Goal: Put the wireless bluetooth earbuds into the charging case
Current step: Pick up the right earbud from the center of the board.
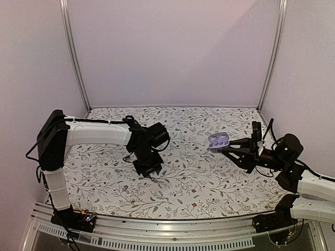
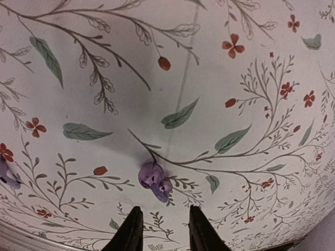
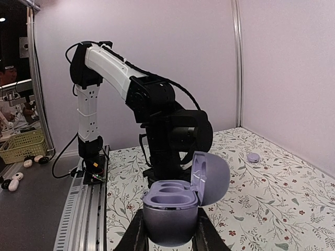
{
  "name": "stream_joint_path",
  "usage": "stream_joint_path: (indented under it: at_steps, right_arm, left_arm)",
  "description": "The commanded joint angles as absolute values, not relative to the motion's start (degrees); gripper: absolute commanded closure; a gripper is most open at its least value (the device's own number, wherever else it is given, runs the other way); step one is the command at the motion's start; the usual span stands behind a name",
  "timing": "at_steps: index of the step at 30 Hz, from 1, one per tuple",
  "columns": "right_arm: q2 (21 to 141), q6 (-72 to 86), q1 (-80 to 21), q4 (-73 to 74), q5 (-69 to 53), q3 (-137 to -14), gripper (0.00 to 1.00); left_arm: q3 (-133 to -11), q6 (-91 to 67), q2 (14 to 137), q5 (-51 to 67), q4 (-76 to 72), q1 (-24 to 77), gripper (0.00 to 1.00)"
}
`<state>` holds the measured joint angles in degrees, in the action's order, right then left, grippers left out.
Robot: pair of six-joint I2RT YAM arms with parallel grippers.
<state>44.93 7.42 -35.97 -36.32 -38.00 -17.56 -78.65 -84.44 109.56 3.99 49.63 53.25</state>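
The charging case [image 3: 172, 212] is lavender and stands open, lid [image 3: 212, 178] hinged up, with both wells empty. My right gripper [image 3: 170, 239] is shut on its lower half and holds it above the cloth; it also shows in the top view [image 1: 219, 141]. One lavender earbud [image 2: 155, 181] lies on the floral cloth just ahead of my left gripper [image 2: 163, 230], which is open, empty and low over the cloth [image 1: 152, 177]. A round lavender thing [image 3: 253, 157] lies on the cloth beyond the left arm. A purple bit [image 2: 5, 175] shows at the left edge of the left wrist view.
The floral cloth [image 1: 209, 183] covers the table between pale walls. Metal posts [image 1: 73, 57] stand at the back corners. A rail [image 1: 157, 238] runs along the near edge. The left arm [image 3: 157, 104] stands opposite the held case.
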Motion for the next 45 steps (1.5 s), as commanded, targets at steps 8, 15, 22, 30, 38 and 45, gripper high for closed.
stream_joint_path:
  at_steps: [8,15,22,30,38,45]
  right_arm:
    - [44.18,6.34,-36.03,-35.51,-36.67,-17.59,1.0]
    - [44.02,6.32,-35.72,-35.49,-36.43,-17.66,1.0]
    - [44.37,6.8,-35.09,-35.58,-36.73,-17.71,1.0]
    - [44.82,7.24,-34.56,-35.74,-37.0,-17.68,1.0]
    - [45.45,7.64,-34.47,-35.47,-37.03,-18.09,1.0]
    - [46.98,8.2,-34.5,-32.37,-41.72,-20.57,0.98]
  left_arm:
    - [-78.48,-83.59,112.0,5.71,49.31,51.88,0.74]
    - [-79.03,-82.99,113.53,6.81,49.22,51.52,0.76]
    - [-79.67,-82.44,114.14,7.11,49.28,51.32,0.83]
    - [-78.95,-81.94,113.6,7.29,49.09,51.04,1.0]
    - [-79.3,-74.22,110.95,4.38,47.64,51.38,1.0]
    - [-79.74,-37.67,99.46,-0.69,38.1,51.44,1.0]
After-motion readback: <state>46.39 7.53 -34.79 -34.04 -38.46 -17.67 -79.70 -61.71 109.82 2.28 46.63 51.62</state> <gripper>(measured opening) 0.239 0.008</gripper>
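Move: Straight below the left fingertips, some 3 cm down, lies the right earbud. The other earbud lies about 13 cm to the left of the left hand and roughly 2 cm back, on the board about 4 cm below it. From the right hand, which holds the open charging case up in the air, the right earbud is some 27 cm to the left, 5 cm ahead and 25 cm below. Sinking about 2.5 cm almost straight down onto the right earbud, the left hand shuts its part-open fingers and pinches the earbud by its narrow end. After a short stop it lifts about 3 cm, easing some 2 cm forward and turning about 20 degrees clockwise with a slight swing of the fingertips forward. The right hand keeps its grip on the case, nearly still. ##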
